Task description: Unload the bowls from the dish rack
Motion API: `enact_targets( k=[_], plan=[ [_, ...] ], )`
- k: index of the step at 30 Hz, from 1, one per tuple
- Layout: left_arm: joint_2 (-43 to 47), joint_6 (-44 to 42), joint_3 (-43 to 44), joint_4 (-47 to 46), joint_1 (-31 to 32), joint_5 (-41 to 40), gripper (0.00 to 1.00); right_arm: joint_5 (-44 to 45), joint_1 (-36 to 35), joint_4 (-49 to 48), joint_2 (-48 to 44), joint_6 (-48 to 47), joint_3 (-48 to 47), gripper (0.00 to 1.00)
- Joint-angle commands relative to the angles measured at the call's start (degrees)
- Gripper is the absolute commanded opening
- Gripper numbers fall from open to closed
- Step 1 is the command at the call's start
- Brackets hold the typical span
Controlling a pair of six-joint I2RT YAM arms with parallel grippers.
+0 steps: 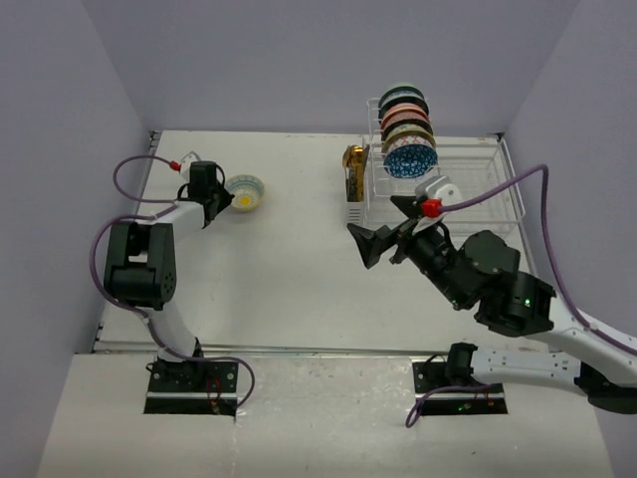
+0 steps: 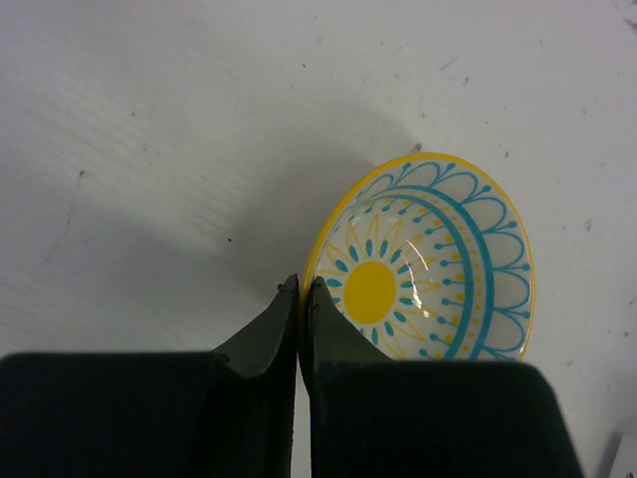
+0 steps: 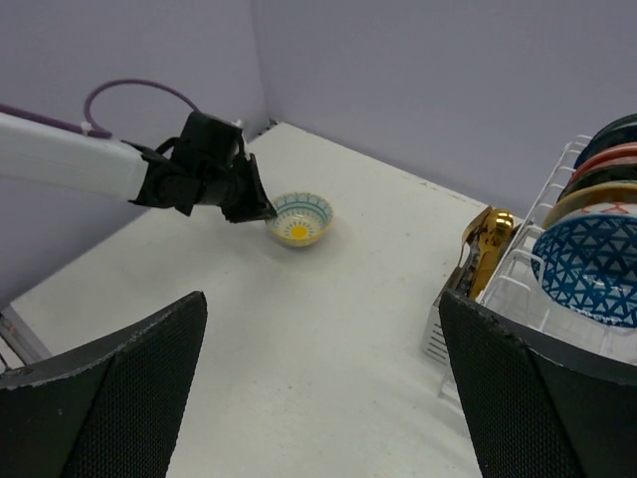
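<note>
A cream bowl [image 2: 428, 264] with a yellow sun and teal pattern is held just above the table at the far left. My left gripper [image 2: 302, 289] is shut on its near rim, one finger inside and one outside. The top view shows this bowl [image 1: 246, 192] and the left gripper [image 1: 221, 199] too. Several more bowls [image 1: 408, 139] stand on edge in the white wire dish rack [image 1: 478, 174] at the back right, the nearest one [image 3: 597, 274] blue-patterned. My right gripper [image 1: 386, 227] hangs open and empty over the table, left of the rack's front corner.
A gold-brown utensil holder [image 1: 353, 169] stands against the rack's left side, close to the right gripper. Purple walls close in the table on the left, back and right. The right arm's cable [image 1: 518, 179] arcs over the rack's basket.
</note>
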State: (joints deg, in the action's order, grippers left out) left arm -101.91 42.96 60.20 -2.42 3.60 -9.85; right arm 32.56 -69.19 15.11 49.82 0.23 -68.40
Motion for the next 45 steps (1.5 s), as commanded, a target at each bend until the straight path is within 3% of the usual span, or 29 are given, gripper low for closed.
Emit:
enact_targets(
  k=[1,8,13,21,22,25,28,34,37,41,45],
  plan=[
    [-0.6,2.5,5.0,-5.3,-1.4,-2.4,0.00,-0.3,1.5,3.1,-2.4,8.1,0.4,0.99],
    [-1.4,4.6,1.9,-7.9,-2.2,-3.5,0.00,-6.8,10.5,6.3,-3.3,12.6,1.5,0.99],
    [3.0,5.6,-4.1,-10.8,-2.2,-7.5,0.00,-7.8,11.0,6.3,-3.2,12.8,2.0,0.99],
    [1.7,6.6,-5.7,-8.9,-2.5,-7.1,0.00,-6.7,12.6,7.0,-3.9,14.9,1.0,0.99],
    [1.8,6.6,-5.7,-8.5,-2.5,-7.1,0.08,-6.0,13.1,7.3,-3.8,15.1,0.7,0.99],
    [3.5,6.9,-5.6,-6.6,-2.5,-6.2,0.72,-5.2,15.8,7.4,-3.4,17.1,0.5,0.99],
    [9.1,7.0,-6.5,-4.8,-2.5,-4.4,1.00,-12.4,22.6,7.5,-3.2,21.3,0.2,0.99],
    [29.1,3.7,-7.5,8.4,-2.1,-5.7,1.00,-19.0,35.9,3.6,-1.2,35.9,0.2,0.99],
    [42.9,-0.5,-13.1,10.6,-0.6,-7.7,1.00,-24.9,43.3,-3.3,-1.0,50.9,4.4,0.99],
    [57.1,-6.4,-17.7,18.9,0.8,-6.5,1.00,-24.7,46.8,-11.2,1.4,63.8,9.0,0.98],
    [67.0,-14.8,-13.4,28.8,2.7,-3.8,1.00,-19.3,47.0,-17.5,4.9,71.4,11.5,0.94]
  ],
)
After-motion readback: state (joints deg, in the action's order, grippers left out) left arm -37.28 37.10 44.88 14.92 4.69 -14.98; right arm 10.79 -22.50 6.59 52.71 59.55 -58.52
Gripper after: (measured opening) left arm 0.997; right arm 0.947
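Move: The left hand still pinches the left rim of the yellow bowl, whose middle is about 5 cm to the right, 2 ahead and 3 below; its place on the bare table is some 2 cm right, 1 ahead and 7 below. From the open right hand, the blue bowl at the rack's near end lies about 23 cm ahead, 13 right and 14 below, with the red-white bowl some 3 cm beyond it and the cutlery basket about 9 cm left of it, 10 farther out and 20 lower. Keeping the rim pinched, the left hand eases the yellow bowl some 3 cm to the left and about 2 cm down onto the table, opens wide to let go, then climbs about 25 cm while drawing back some 17 cm, fingers tilting up towards level. Meanwhile the right hand, fingers staying wide open, first shifts a little right and sinks, lingers, then sweeps forward and right towards the blue bowl, about 13 cm forward and 10 right in all, rolling its left side up some 50 degrees as it tips down and turns clockwise, without reaching the bowl. ##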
